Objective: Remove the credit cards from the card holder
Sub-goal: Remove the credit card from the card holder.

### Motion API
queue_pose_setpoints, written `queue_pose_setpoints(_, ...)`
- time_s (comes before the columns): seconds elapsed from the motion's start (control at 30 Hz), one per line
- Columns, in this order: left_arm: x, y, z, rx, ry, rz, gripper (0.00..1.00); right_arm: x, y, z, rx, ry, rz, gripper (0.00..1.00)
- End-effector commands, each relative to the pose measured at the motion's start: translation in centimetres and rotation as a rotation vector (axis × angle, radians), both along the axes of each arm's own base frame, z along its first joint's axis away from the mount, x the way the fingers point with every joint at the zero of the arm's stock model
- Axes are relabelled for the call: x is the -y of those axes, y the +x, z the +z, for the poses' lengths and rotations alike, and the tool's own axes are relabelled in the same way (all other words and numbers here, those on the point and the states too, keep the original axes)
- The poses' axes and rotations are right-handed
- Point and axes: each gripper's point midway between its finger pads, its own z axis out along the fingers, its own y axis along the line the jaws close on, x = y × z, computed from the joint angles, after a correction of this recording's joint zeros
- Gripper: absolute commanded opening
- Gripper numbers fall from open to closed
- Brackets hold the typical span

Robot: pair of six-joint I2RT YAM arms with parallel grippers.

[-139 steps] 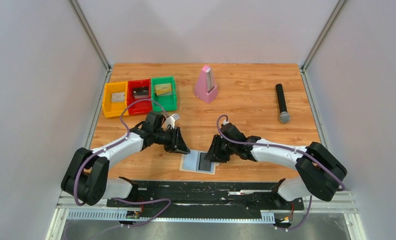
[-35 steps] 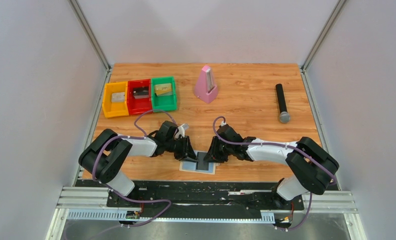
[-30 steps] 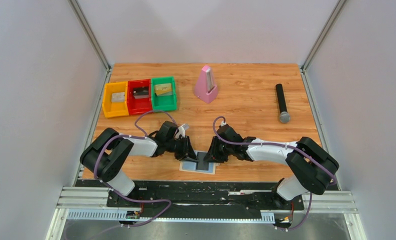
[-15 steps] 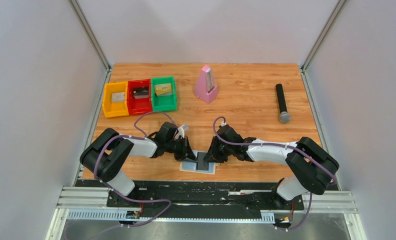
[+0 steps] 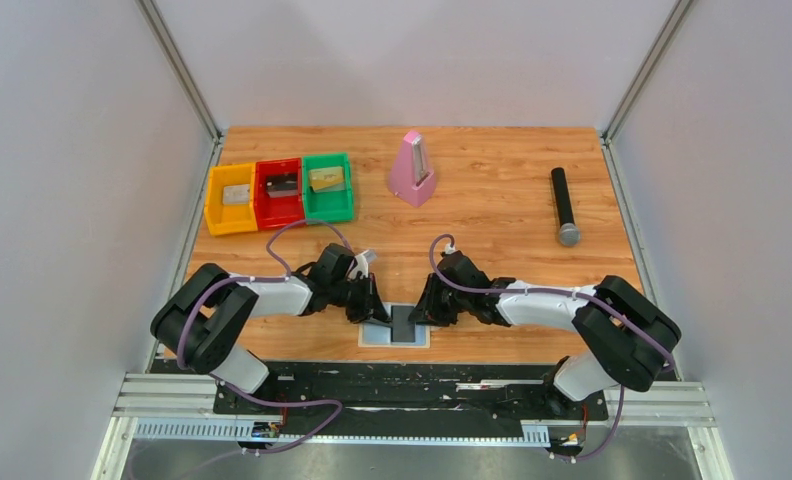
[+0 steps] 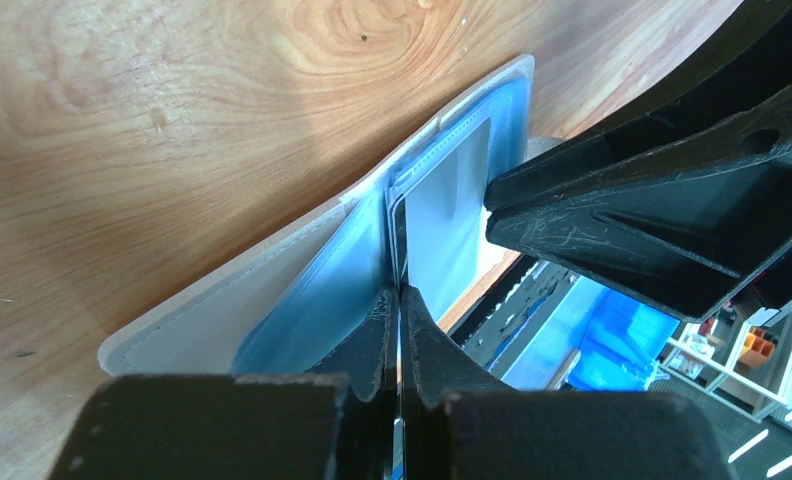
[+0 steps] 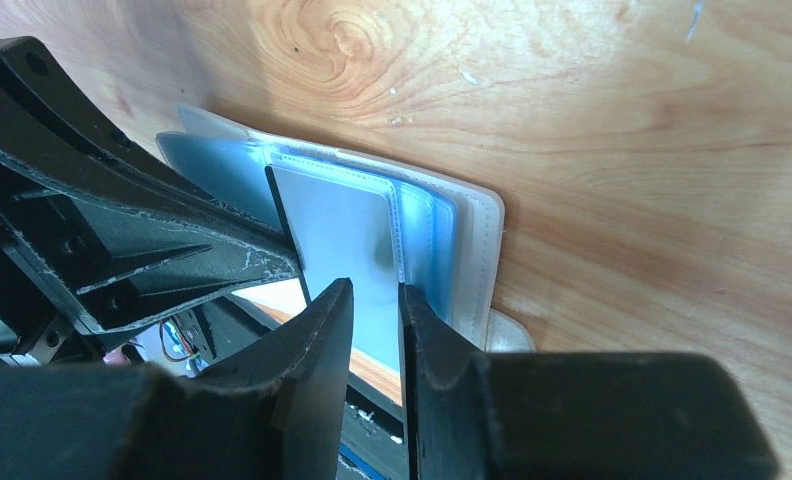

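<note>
The card holder (image 5: 371, 339) lies open near the table's front edge, cream rim (image 6: 222, 300) around pale blue panels (image 7: 477, 240). A dark credit card (image 5: 405, 326) stands out of its middle pocket and shows as a thin black edge (image 6: 398, 235) in the left wrist view. My left gripper (image 5: 375, 310) comes in from the left, and its jaws (image 6: 399, 292) are shut on that card's edge. My right gripper (image 5: 419, 312) faces it from the right. Its jaws (image 7: 375, 290) stand narrow around the holder's pale blue panel, beside the card's black edge (image 7: 277, 205).
Yellow (image 5: 230, 198), red (image 5: 278, 191) and green (image 5: 328, 185) bins stand at the back left, each with a small flat item inside. A pink metronome (image 5: 412, 170) is at the back centre. A black microphone (image 5: 564, 206) lies at the right. The table's front rail runs just in front of the holder.
My left gripper moved in from the left to the holder and closed its jaws on the dark card's edge. The holder shifted slightly. The right gripper stayed at the holder's right side.
</note>
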Motion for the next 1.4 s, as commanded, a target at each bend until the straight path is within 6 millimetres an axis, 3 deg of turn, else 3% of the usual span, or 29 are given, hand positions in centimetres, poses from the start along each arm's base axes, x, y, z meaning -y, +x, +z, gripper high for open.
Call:
queue_pose_setpoints(0.0, -0.7, 1.0, 0.5, 0.051, 0.025, 0.001, 0.0, 2.7, -0.8, -2.6, -0.022, -0.121, -0.015, 0.25)
queue_pose_setpoints(0.53, -1.4, 1.5, 1.5, 0.066, 0.006, 0.007, 0.0, 2.5, -0.6, -2.5, -0.014, -0.124, -0.005, 0.24)
queue_pose_setpoints(0.9, -4.0, 1.9, 2.5, 0.071, 0.054, 0.072, 0.0, 2.5, -0.1, -1.7, 0.01, -0.114, -0.002, 0.24)
queue_pose_setpoints(1.07, -4.6, 1.7, 3.0, 0.07, 0.066, 0.081, 0.0, 1.6, 0.5, 0.1, 0.057, -0.084, 0.039, 0.25)
queue_pose_setpoints(1.37, -5.0, 1.6, 5.1, 0.099, 0.061, 0.116, 0.0, -1.3, 2.1, 5.5, 0.288, 0.033, 0.224, 0.3)
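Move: My left fingers are already shut on the left edge of the dark credit card. The card's middle lies about 3 cm to their right, level with them in reach and height, still in its clear pocket. The open card holder's middle is about 1 cm back, 1 cm right and 1 cm below them. For my right hand, half open over the holder's right part, the holder's middle is some 5 cm left, 1 cm back and 1 cm down; the card's is about 3 cm left, 1 cm down. I keep the card's edge pinched in my left hand and draw it left out of the pocket, slowly with a brief pause after the first 1.5 cm, then pulling farther left and lifting, about 5 cm left and 3.5 cm up in all. My right fingers stay on the pocket page while the card slides, then near the end ease slightly right and rise some 1.5 cm. ##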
